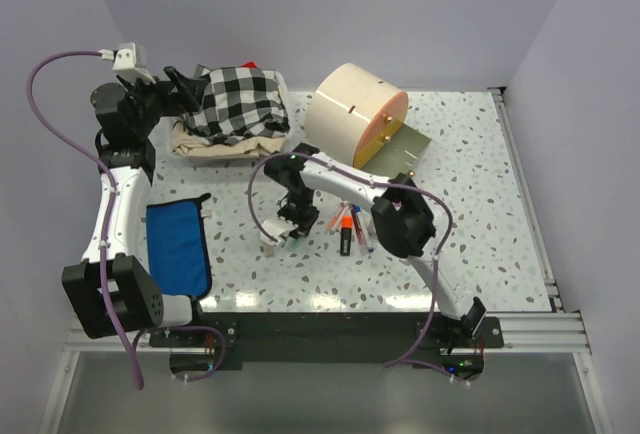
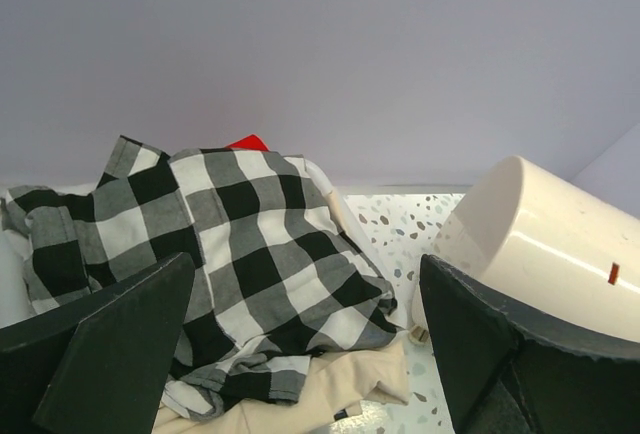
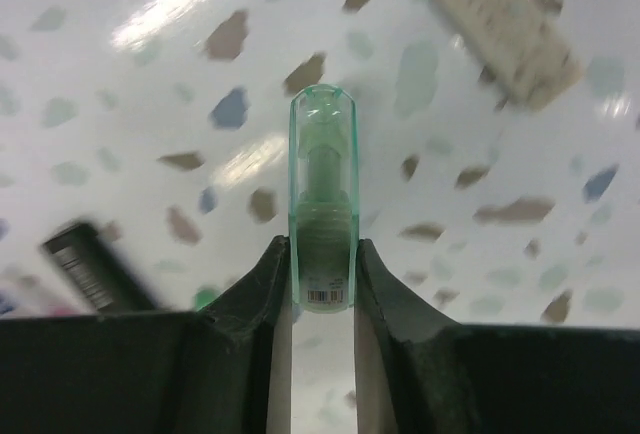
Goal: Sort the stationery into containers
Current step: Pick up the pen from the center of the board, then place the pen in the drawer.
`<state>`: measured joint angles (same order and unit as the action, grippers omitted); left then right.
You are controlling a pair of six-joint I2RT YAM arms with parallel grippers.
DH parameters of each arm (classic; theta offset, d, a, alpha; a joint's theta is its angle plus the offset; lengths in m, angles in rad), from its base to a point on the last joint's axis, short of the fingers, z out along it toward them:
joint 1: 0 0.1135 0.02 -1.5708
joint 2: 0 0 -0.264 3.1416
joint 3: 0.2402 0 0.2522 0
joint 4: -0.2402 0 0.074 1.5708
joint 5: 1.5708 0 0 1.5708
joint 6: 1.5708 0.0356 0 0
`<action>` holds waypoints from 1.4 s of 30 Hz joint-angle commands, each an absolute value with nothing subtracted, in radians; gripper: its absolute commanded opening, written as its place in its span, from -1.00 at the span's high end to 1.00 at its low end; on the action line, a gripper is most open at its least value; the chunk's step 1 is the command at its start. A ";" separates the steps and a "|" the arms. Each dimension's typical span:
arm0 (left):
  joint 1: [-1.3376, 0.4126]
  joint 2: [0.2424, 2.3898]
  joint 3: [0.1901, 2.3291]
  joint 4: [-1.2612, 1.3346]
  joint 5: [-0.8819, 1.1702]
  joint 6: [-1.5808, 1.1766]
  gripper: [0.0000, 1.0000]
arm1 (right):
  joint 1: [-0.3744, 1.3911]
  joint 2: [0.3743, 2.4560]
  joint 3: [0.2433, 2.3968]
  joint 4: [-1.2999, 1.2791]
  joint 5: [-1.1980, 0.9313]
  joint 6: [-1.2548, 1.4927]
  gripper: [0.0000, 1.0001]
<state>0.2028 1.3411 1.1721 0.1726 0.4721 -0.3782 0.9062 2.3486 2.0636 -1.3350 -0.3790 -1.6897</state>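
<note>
My right gripper (image 3: 322,289) is shut on a translucent green eraser stick (image 3: 322,184), pads pressed to both its sides just above the speckled table. A beige eraser (image 3: 508,29) lies beyond it, and a black pen (image 3: 90,264) shows blurred at the left. From above, the right gripper (image 1: 290,216) hangs left of an orange highlighter (image 1: 344,222) and thin pens (image 1: 362,230). The cream drum cabinet (image 1: 355,114) stands behind, one drawer (image 1: 408,150) pulled out. My left gripper (image 1: 185,89) stays open at the back left, facing the checked cloth (image 2: 220,254) and the cabinet (image 2: 540,244).
A black-and-white checked cloth pile (image 1: 240,104) on beige fabric lies at the back left. A blue pouch lies beside the left arm. A metal rail (image 1: 525,194) runs along the table's right edge.
</note>
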 commanded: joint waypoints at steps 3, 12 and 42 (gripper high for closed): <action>0.190 1.335 1.219 0.222 0.549 -0.404 -1.00 | 0.773 1.981 1.919 -1.326 -0.414 -1.378 1.00; 0.147 1.425 1.334 0.175 0.529 -0.333 -1.00 | 0.573 1.706 1.645 -1.200 -0.266 -1.330 1.00; 0.130 1.436 1.336 0.189 0.514 -0.348 -0.99 | 0.319 1.758 1.623 -1.002 -0.152 -1.333 0.10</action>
<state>0.1341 1.4719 1.3201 0.1631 0.5121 -0.3557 0.3191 1.8778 1.6474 -0.9997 -0.1608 -1.3506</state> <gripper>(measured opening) 0.997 0.426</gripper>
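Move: The right hand already holds the green stick; the open drawer beside the cream drum lies about 18 cm ahead and 24 cm to its right, near its own height. The orange-black marker is level with it, some 11 cm right. The round tub is about 3 cm ahead and 20 cm right, the eraser 3 cm back and 7 cm left, all roughly 3 cm lower. From the left hand, the drawer is some 46 cm right, about level ahead, and 30 cm below. Right hand lifts the green stick, carries it 30 cm right-forward over the drawer, opens; left eases forward-right. ##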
